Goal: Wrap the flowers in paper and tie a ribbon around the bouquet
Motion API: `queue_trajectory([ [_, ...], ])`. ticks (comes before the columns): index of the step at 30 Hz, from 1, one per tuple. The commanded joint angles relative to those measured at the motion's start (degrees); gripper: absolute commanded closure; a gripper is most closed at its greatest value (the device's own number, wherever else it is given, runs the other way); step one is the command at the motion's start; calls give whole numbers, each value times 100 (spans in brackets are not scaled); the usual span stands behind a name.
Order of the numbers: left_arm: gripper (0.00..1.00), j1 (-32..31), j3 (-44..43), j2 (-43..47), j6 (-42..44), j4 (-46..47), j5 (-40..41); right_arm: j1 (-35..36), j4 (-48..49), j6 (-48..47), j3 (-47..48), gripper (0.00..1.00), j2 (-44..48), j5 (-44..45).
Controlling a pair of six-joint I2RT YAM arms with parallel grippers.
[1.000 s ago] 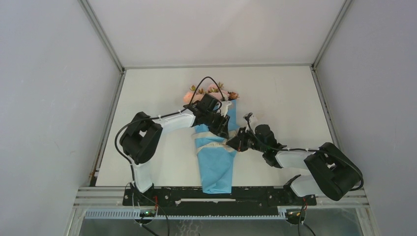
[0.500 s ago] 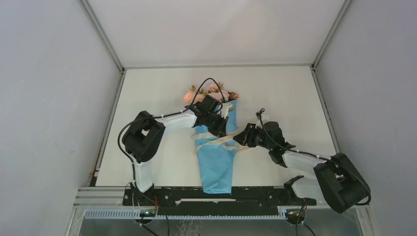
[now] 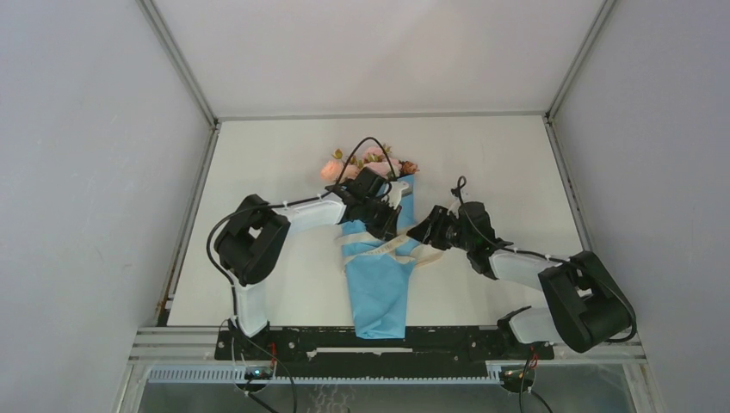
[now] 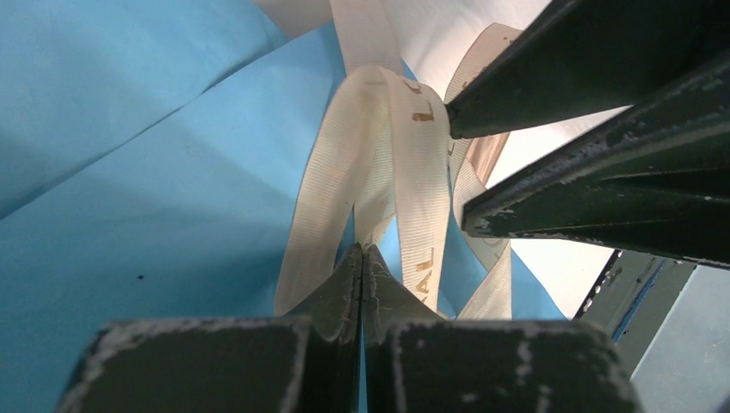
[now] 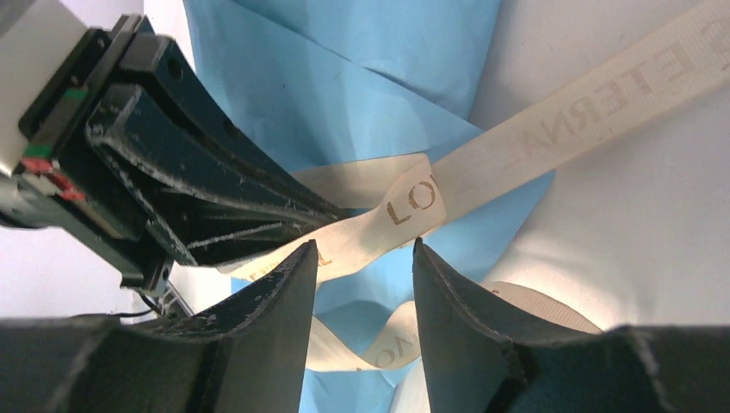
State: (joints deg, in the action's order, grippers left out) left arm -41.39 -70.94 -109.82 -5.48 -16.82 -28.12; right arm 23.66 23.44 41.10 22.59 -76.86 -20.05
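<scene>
The bouquet lies in the middle of the table. Its pink flowers [image 3: 370,163] point to the far side and its light blue paper [image 3: 379,297] cone runs toward the near edge. A cream ribbon [image 3: 398,249] with gold letters crosses the cone's waist in loose loops. My left gripper [image 3: 389,228] hangs over that waist, shut on a fold of the ribbon [image 4: 413,163] at its tips [image 4: 361,251]. My right gripper [image 3: 419,234] faces it from the right. It is open, and a ribbon [image 5: 551,129] strand runs just past its fingertips [image 5: 364,249].
The white table [image 3: 499,163] is boxed in by grey walls on the left, right and far sides. A metal rail [image 3: 344,344] carrying both arm bases runs along the near edge. A black cable [image 3: 366,142] arcs over the flowers from my left wrist.
My left gripper has shut on the ribbon. My right gripper has opened, let go of the ribbon, and shifted slightly toward the far side beside the left one.
</scene>
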Motion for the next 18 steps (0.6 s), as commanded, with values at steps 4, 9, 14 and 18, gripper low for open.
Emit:
queue_trajectory([
  [4, 100, -120, 2, 308, 258, 94, 48, -94, -63, 429, 501, 46, -447, 68],
  [9, 100, -211, -6, 420, 409, 39, 124, -100, -101, 516, 797, 50, -848, -81],
  [14, 100, -221, -7, 418, 469, -42, 273, -105, -101, 526, 905, 99, -936, -72],
  [18, 100, -212, 0, 476, 529, -98, 500, -149, -498, 268, 905, 100, -592, 116],
])
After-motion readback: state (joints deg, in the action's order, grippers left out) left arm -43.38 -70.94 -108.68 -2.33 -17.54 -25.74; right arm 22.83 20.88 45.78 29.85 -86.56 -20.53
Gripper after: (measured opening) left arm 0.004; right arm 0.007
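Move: The raised ribbon loop stands about 2 cm ahead of the open right fingers, 1 cm to their left and 1 cm lower; the left fingertips, shut on the ribbon beneath, are roughly 2 cm ahead, 4 cm left and 2 cm lower. From the right hand the blue paper's middle is some 5 cm back and 10 cm left, 4 cm down, and the flower heads 18 cm ahead and 11 cm left, 2 cm lower. From the left hand the loop is level fore-and-aft, about 4 cm right and 1 cm higher. The right hand eases forward about 2.5 cm, with some 1.5 cm of sinking and a slight drift left, tipping its fingers about 10 degrees farther down so that they come around the raised ribbon loop beside the left fingertips. Near the end its half-open fingers shut and pinch the top of the loop, while the left hand keeps its fingers closed on the ribbon and shifts back barely a centimetre. ##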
